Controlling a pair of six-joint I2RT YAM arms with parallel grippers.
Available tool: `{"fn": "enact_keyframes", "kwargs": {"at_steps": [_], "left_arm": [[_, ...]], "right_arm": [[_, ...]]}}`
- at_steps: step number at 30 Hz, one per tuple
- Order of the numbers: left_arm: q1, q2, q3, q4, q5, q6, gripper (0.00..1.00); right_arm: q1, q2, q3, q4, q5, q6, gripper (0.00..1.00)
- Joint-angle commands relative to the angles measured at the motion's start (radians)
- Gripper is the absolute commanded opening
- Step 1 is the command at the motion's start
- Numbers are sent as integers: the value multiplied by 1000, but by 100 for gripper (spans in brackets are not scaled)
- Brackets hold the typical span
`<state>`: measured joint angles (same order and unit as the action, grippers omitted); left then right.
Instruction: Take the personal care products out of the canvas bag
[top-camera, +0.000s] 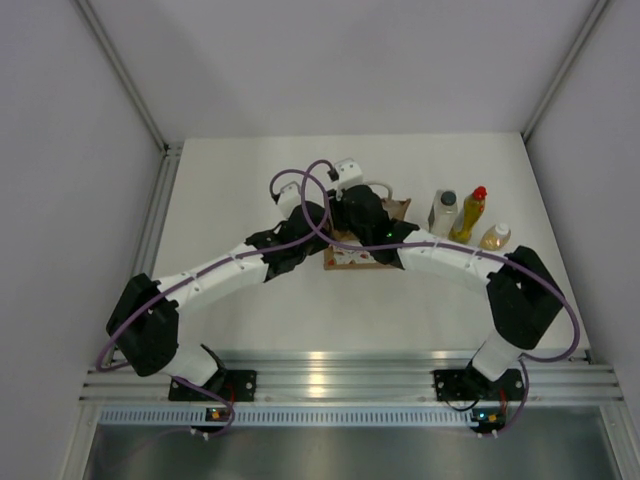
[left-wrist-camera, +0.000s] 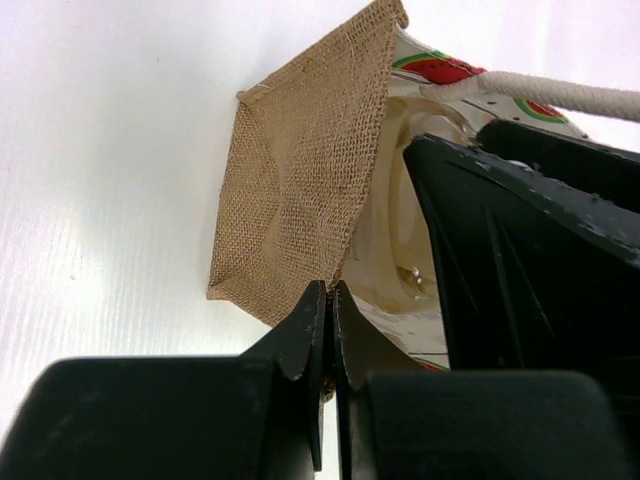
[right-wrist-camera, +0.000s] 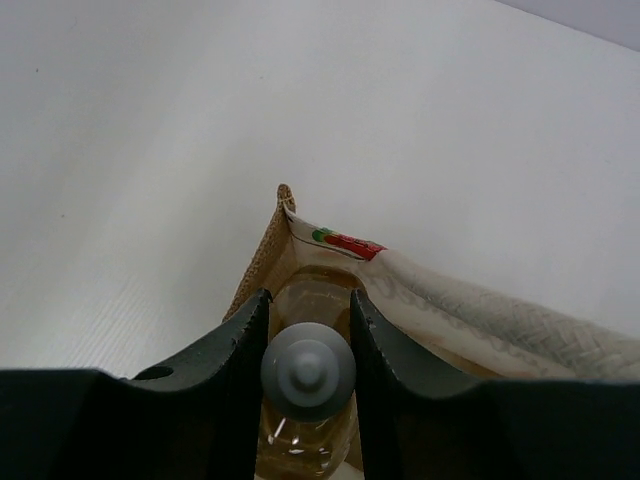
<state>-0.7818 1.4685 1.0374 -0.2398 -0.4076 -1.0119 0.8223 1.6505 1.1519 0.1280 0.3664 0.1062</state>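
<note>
The canvas bag (top-camera: 349, 258) stands mid-table under both wrists. My left gripper (left-wrist-camera: 330, 290) is shut on the rim of its tan burlap side (left-wrist-camera: 300, 170). My right gripper (right-wrist-camera: 308, 296) reaches into the bag's mouth (right-wrist-camera: 262, 258), its fingers closed on the pale cap of an amber bottle (right-wrist-camera: 308, 370) that stands inside. Three bottles stand on the table to the right of the bag: a clear one with a dark grey cap (top-camera: 443, 211), a yellow one with a red cap (top-camera: 468, 215), and an amber one with a white cap (top-camera: 495, 237).
The bag's white loop handle (left-wrist-camera: 560, 92) runs across the top right of the left wrist view, above the black body of my right gripper (left-wrist-camera: 530, 250). White walls enclose the table on three sides. A metal rail (top-camera: 340, 375) runs along the near edge.
</note>
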Motion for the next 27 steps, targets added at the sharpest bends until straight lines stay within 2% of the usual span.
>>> {"fn": "enact_keyframes", "kwargs": {"at_steps": [1, 17, 27], "left_arm": [[1, -17, -2, -4, -2, -5, 0], [1, -2, 15, -9, 13, -8, 0], [1, -2, 23, -7, 15, -14, 0]], "right_arm": [[18, -118, 89, 41, 26, 1, 0], [20, -218, 144, -16, 14, 1, 0], [18, -282, 235, -120, -14, -2, 0]]}}
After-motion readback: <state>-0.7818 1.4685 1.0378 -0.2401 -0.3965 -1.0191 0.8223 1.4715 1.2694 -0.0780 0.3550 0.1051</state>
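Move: The right hand already grips the last bottle at the bag's left end; the bag's middle lies some 7 cm to its right, 3 cm back and 9 cm lower. Already out on the table, all about 8 cm lower, stand the grey-capped bottle 23 cm right and level with it, the red-capped one 29 cm right and 1 cm back, and the amber one 35 cm right and 5 cm back. From the left hand, the grey-capped bottle is about 25 cm right and 3 cm ahead. The right hand lifts the already gripped bottle some 9 cm upward while the left keeps pinching the bag. ##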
